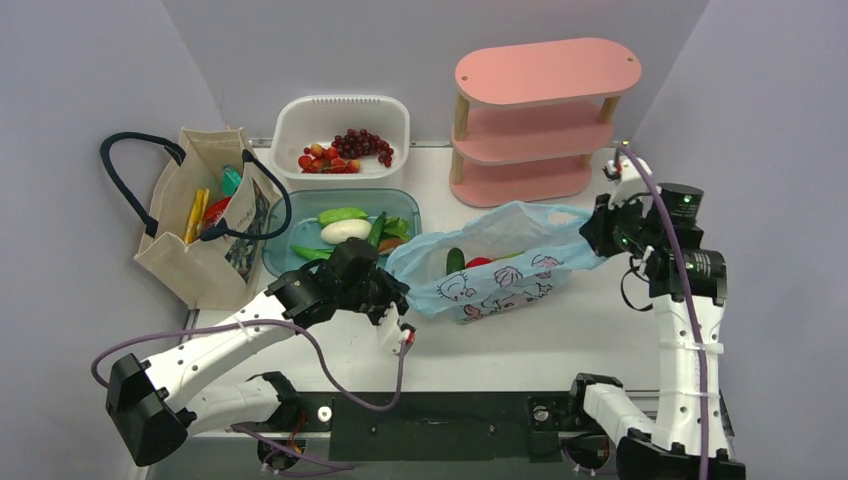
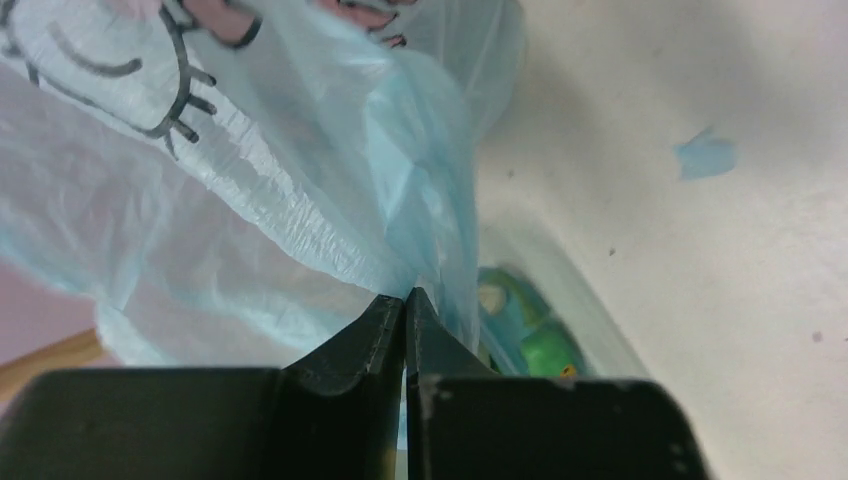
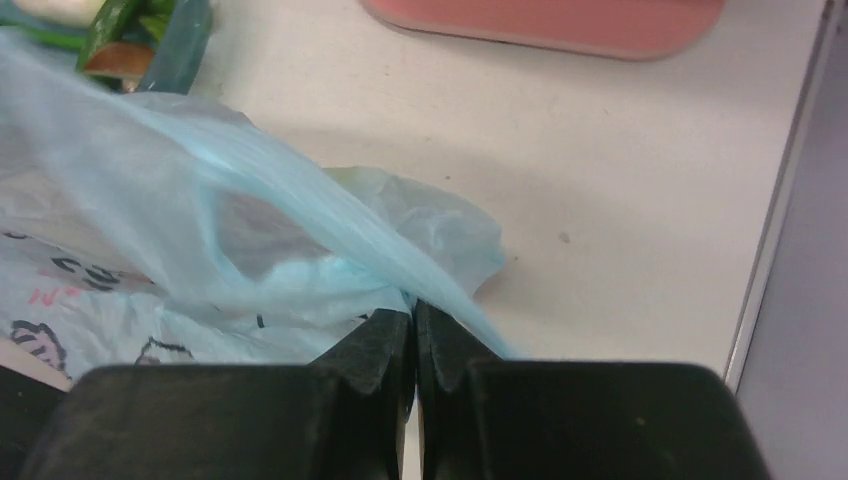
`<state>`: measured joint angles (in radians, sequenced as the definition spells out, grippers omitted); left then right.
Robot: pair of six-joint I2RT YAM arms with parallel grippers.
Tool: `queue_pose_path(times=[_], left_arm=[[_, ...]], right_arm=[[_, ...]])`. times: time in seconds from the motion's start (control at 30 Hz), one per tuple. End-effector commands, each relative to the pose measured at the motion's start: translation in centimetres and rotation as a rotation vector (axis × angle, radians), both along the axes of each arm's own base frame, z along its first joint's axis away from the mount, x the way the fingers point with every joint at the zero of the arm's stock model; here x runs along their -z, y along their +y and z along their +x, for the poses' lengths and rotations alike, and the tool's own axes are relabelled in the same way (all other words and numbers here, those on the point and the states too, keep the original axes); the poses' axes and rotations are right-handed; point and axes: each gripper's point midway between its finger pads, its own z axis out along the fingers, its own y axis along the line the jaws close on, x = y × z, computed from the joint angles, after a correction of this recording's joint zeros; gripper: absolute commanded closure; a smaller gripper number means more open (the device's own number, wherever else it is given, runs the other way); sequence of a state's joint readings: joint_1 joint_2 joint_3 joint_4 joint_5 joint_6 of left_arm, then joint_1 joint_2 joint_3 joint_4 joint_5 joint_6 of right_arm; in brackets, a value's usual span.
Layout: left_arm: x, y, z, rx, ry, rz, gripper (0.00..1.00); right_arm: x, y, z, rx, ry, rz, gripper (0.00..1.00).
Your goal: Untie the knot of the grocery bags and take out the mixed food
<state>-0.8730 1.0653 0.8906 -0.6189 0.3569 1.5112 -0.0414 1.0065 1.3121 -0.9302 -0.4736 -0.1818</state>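
Note:
The light blue plastic bag [image 1: 500,280] with pinkish print lies mid-table, its mouth pulled open between both grippers. No knot is in view. My left gripper [image 1: 398,290] [image 2: 405,295] is shut on the bag's left edge. On the far side, my right gripper [image 1: 592,240] [image 3: 415,308] is shut on the bag's stretched handle strip [image 3: 330,215]. A green piece of food [image 1: 455,260] and a red one [image 1: 480,262] show inside the bag. The beige canvas tote [image 1: 200,255] stands at the left with yellow [image 1: 196,215], red and teal packets in it.
A clear teal tub [image 1: 285,250] with green and white vegetables sits just behind my left gripper. Behind it stands a white slotted basket [image 1: 340,110] with grapes. A pink three-tier shelf [image 1: 545,120] stands at the back right. The wall is close to my right arm.

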Motion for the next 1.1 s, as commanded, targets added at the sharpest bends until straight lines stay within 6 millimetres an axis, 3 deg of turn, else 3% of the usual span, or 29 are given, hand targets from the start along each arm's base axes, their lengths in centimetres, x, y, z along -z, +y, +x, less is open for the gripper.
queue_pose_path(times=[0.0, 0.03, 0.13, 0.23, 0.27, 0.37, 0.4, 0.43, 0.47, 0.5, 0.6, 0.77, 0.9, 0.97, 1.0, 1.03, 1.07], left_arm=[[-2.1, -0.3, 5.3, -0.068, -0.194, -0.039, 1.00], [-3.1, -0.6, 6.9, -0.105, -0.258, -0.075, 1.00], [-2.0, -0.8, 7.5, -0.108, -0.296, -0.080, 1.00], [0.6, -0.6, 5.1, -0.004, -0.272, -0.047, 1.00], [2.5, -0.1, 3.9, 0.043, -0.257, -0.006, 1.00], [4.7, -0.5, 0.6, 0.152, -0.215, 0.008, 1.00], [5.2, -0.9, -0.5, 0.171, -0.194, 0.002, 1.00], [4.8, -1.2, -0.9, 0.174, -0.191, -0.022, 0.98], [4.3, -1.9, -1.6, 0.166, -0.166, -0.063, 0.89], [3.2, -2.3, -1.8, 0.159, -0.164, -0.100, 0.84], [0.0, -3.3, -2.5, 0.095, -0.072, -0.219, 0.67], [-5.4, -3.1, -3.1, -0.012, 0.044, -0.364, 0.60], [-8.7, -2.4, -3.8, -0.080, 0.130, -0.466, 0.56], [-10.4, -2.6, -4.0, -0.120, 0.200, -0.510, 0.56], [-10.1, -2.8, -3.9, -0.136, 0.241, -0.493, 0.56], [-11.2, -3.0, -3.8, -0.167, 0.290, -0.510, 0.56], [-11.0, -3.5, -3.7, -0.176, 0.334, -0.496, 0.56]], right_arm=[[1.8, -2.8, -0.8, 0.112, 0.092, 0.177, 1.00], [2.7, -3.4, -0.9, 0.134, 0.132, 0.200, 1.00], [5.4, -5.1, -1.9, 0.187, 0.206, 0.223, 1.00], [8.5, -6.0, -3.4, 0.169, 0.259, 0.124, 1.00], [10.1, -5.9, -4.3, 0.153, 0.304, 0.100, 1.00], [11.3, -5.1, -5.9, 0.021, 0.309, -0.024, 0.99], [11.3, -4.4, -6.3, -0.023, 0.304, -0.040, 0.94], [10.8, -3.7, -6.5, -0.075, 0.275, -0.077, 0.81], [10.2, -3.4, -6.7, -0.100, 0.259, -0.100, 0.75], [9.7, -2.9, -6.9, -0.136, 0.229, -0.140, 0.63], [6.8, -2.6, -7.2, -0.179, 0.125, -0.219, 0.40], [2.8, -3.0, -8.5, -0.271, 0.031, -0.358, 0.34], [0.1, -1.2, -8.5, -0.348, -0.080, -0.344, 0.32], [-2.6, 0.0, -5.8, -0.311, -0.205, -0.300, 0.30], [-2.8, 1.1, -5.0, -0.310, -0.201, -0.274, 0.30], [-4.0, 1.8, -4.0, -0.314, -0.248, -0.274, 0.30], [-3.6, 3.2, -3.3, -0.348, -0.232, -0.278, 0.31]])
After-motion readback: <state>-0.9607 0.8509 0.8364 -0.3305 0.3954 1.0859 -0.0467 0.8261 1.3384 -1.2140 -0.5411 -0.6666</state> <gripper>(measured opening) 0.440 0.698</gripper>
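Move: Both grippers still pinch the rim of the blue grocery bag. From the left one, the bag with its mixed food has its middle about 15 cm to the right, 4 cm ahead and 11 cm below; the blue tub is some 12 cm left, 15 cm ahead and 15 cm lower. From the right gripper, the bag's middle is about 13 cm left, 2 cm back and 23 cm below; the pink rack is roughly 22 cm ahead, 5 cm left and 13 cm lower. Keeping both rim grips, swing the left gripper forward about 5 cm, then back and down, while the right one goes outward to its right, then down about 12 cm and back, lowering the bag. Near the bottom open both, the left about halfway and the right wider, let go of the rim and lift clear, each wrist tilting its right side up. ##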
